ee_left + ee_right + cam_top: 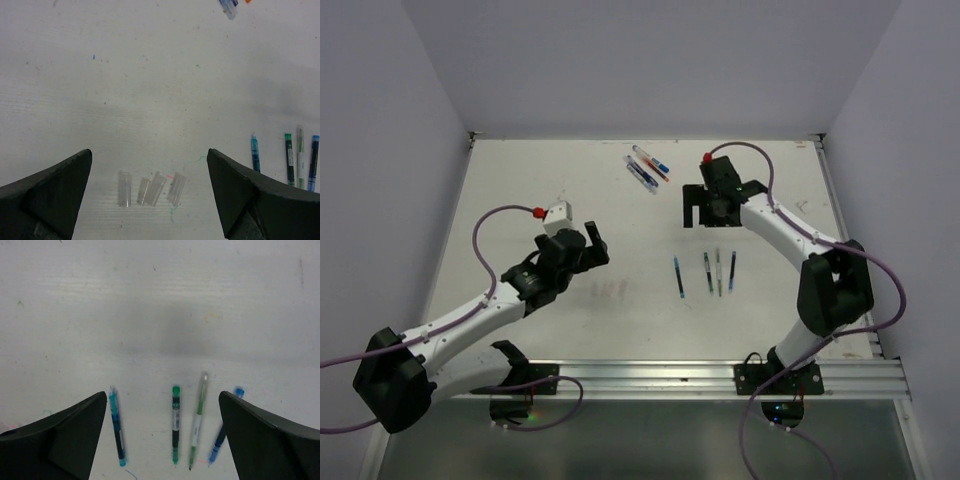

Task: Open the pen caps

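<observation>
Several short clear pen caps (156, 188) lie side by side on the white table, just ahead of my left gripper (149, 151), which hangs open above them and holds nothing. Several uncapped pens (175, 422) with blue and green barrels lie in a row in front of my right gripper (163, 393), which is also open and empty. In the top view that row of pens (707, 272) sits at mid-table. The left gripper (595, 248) is to its left and the right gripper (715, 218) is just behind it.
A small cluster of capped pens (648, 167) with blue and red ends lies near the back of the table (520, 180); their tips (227, 7) show at the top of the left wrist view. Grey walls close in the table on three sides.
</observation>
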You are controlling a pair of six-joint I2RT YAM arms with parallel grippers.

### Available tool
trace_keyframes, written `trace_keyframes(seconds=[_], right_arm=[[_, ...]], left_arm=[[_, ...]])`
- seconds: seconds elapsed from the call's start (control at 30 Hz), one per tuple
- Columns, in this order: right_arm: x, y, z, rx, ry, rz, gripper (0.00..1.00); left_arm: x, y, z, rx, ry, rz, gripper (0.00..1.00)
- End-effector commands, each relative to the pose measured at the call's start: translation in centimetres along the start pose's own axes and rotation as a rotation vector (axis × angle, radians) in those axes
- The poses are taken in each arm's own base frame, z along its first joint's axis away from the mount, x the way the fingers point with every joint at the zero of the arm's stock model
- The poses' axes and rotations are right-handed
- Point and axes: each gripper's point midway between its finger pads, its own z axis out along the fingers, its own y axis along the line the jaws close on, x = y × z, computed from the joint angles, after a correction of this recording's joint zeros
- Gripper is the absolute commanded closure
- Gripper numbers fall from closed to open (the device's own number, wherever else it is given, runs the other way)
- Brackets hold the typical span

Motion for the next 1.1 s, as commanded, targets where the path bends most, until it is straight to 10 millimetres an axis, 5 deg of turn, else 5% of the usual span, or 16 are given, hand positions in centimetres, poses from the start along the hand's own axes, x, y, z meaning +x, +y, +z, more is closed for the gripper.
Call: trace_keyframes(seconds=[0.0, 0.17, 0.23, 0.27, 0.3, 0.5, 0.73, 1.07], right_arm=[[-6.0, 3.1, 0.7, -0.04, -0.146, -0.089, 0.01], [-8.7, 5.8, 5.5, -0.08, -0.135, -0.115, 0.01], [-11.1, 7.4, 6.0, -0.123, -0.168, -0.127, 0.01], [-10.3, 7.9, 8.5, -0.124, -0.124, -0.141, 0.01], [-12.3, 8.9, 8.3, -0.15, -0.16, -0.151, 0.02], [-13.9, 11.6, 13.0, -0.219, -0.164, -0.197, 0.15], [-14.1, 13.4, 15.7, -0.286, -0.154, -0.219, 0.29], [-13.3, 14.4, 17.1, -0.334, -0.138, -0.218, 0.39]], left_arm=[[0.2, -0.6, -0.2, 0.053, 0.012, 0.005, 0.02], [0.8, -0.6, -0.9, 0.089, 0.029, -0.004, 0.02], [0.9, -0.9, -1.3, 0.115, 0.038, -0.012, 0.02], [0.9, -0.9, -1.5, 0.117, 0.04, -0.017, 0.02], [1.1, -0.8, -1.7, 0.117, 0.054, -0.027, 0.02], [1.0, -1.2, -3.3, 0.212, 0.028, -0.08, 0.04], [0.5, -0.4, -4.0, 0.212, -0.011, -0.066, 0.05], [0.9, 0.0, -3.8, 0.182, 0.01, -0.054, 0.05]])
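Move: The clear-capped white pen, nearest of the far bunch, lies about 24 cm ahead of the right hand, 17 cm to its left and 10 cm below. The purple pen lies against it, 2 cm farther out; the blue clip pen is 3 cm farther and 2 cm to the right of it; the red pen is 5 cm farther, 4 cm right of it. From the left hand the white pen is some 32 cm ahead and 11 cm right, 12 cm below. To the clear cap at the white pen's near end the right hand sweeps, some 19 cm forward and 14 cm left, nearly level at first, then sinking about 7.5 cm and easing to a stop just above the table. It turns roughly 20 degrees counter-clockwise while its wide-open fingers narrow to under two-thirds, touching nothing. The empty left hand backs off about 4 cm, still open. ##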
